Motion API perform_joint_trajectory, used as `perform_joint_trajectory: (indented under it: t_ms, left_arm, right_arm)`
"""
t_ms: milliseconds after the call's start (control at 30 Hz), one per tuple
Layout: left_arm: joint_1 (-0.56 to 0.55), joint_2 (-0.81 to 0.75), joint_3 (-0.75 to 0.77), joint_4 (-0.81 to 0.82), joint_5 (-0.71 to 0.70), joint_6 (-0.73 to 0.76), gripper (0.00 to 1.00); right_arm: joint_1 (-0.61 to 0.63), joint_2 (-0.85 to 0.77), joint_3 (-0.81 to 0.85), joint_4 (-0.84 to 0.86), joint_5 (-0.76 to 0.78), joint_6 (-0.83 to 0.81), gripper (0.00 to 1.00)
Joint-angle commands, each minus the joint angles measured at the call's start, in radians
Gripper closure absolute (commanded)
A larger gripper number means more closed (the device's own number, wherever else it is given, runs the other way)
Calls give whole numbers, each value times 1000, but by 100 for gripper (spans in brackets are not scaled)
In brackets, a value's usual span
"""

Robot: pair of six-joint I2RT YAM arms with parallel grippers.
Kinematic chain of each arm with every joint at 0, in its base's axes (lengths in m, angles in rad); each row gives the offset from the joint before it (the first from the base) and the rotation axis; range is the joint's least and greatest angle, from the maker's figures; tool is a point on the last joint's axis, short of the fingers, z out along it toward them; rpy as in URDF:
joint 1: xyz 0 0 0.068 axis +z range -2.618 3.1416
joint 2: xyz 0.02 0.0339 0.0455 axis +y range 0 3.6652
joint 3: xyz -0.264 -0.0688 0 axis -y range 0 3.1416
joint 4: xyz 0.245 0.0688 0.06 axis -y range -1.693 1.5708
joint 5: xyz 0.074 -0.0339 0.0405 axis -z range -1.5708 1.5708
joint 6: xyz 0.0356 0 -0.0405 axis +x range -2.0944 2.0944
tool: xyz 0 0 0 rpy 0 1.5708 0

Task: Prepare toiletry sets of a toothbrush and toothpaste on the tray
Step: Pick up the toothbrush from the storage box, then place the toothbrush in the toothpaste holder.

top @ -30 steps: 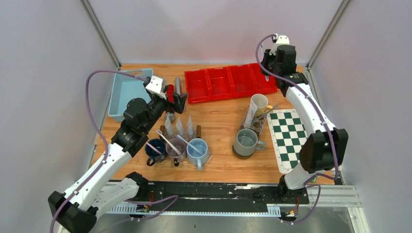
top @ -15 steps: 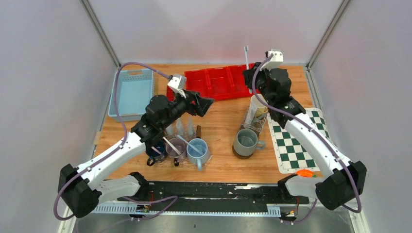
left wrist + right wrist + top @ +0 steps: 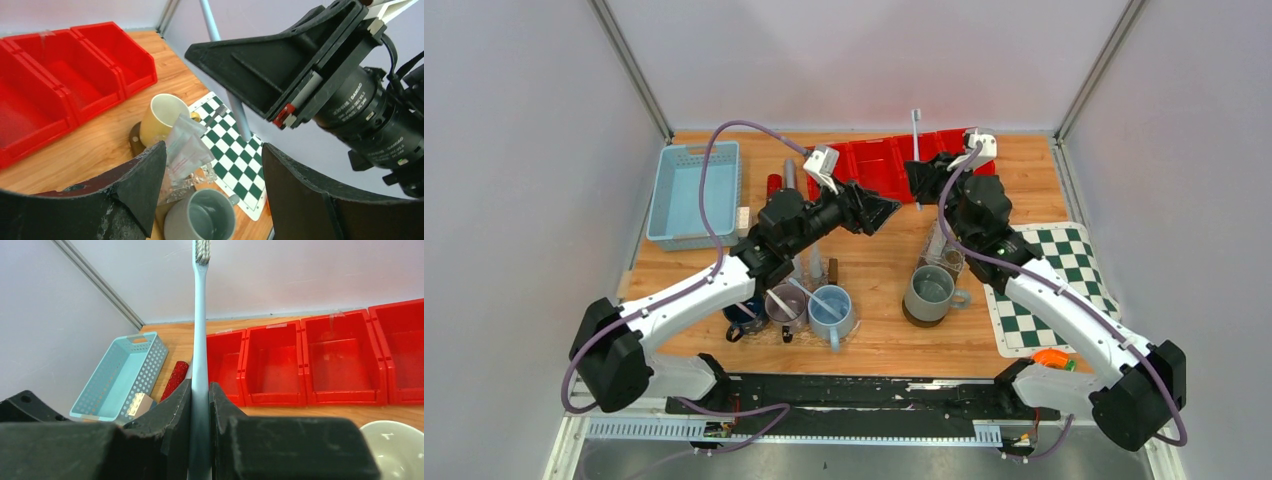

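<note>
My right gripper [image 3: 921, 185] [image 3: 200, 390] is shut on a pale toothbrush [image 3: 916, 135] [image 3: 200, 315], which stands upright with its bristles on top, over the near edge of the red tray [image 3: 864, 168] [image 3: 280, 365]. My left gripper [image 3: 884, 208] [image 3: 212, 170] hovers just left of it, open, with nothing between its fingers. Three mugs [image 3: 829, 312] at front left hold more toothbrushes [image 3: 776, 298]. A toothpaste tube [image 3: 815, 262] stands behind the mugs; my left arm hides the others.
A blue basket [image 3: 692, 190] sits at back left, with a red cylinder [image 3: 774, 185] and a grey cylinder [image 3: 790, 175] beside it. A grey mug [image 3: 927, 292] [image 3: 200, 217], a cream mug [image 3: 162, 117], plastic packets [image 3: 187, 150] and a checkered mat [image 3: 1049, 285] lie on the right.
My left arm swung right from beside the basket to the table's middle, its jaws narrowing a little. My right arm came left and nearer from the back corner with the toothbrush.
</note>
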Motion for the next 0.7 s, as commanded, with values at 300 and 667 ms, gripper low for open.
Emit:
perform_joint_trajectory:
  t_ms: [300, 667]
  left_arm:
    - [-35, 78, 74, 45, 26, -79, 42]
    - [-44, 86, 88, 43, 24, -79, 56]
  right_arm:
    - [84, 26, 3, 109, 32, 48, 100]
    - [125, 38, -8, 136, 59, 46, 100]
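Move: The toothbrush, still pinched in the right hand with its head up and outward, has its handle end about 6 cm to the left hand's right, 1 cm ahead and 2 cm lower. The left fingers wait 6 cm left of the right hand, 5 cm back and 1 cm lower. From the left hand, the grey mug is about 10 cm right and 10 cm back, the yellow mug 15 cm right and 5 cm ahead, both some 27 cm below. The toothbrush is carried about 4 cm left and 1 cm back in the right hand's shut grip, its handle end heading for the left fingers. The left hand comes to meet it, easing some 2.5 cm right and sinking about 1 cm, while its wide-open fingers narrow to roughly half open around the handle end; contact there can't be seen. ##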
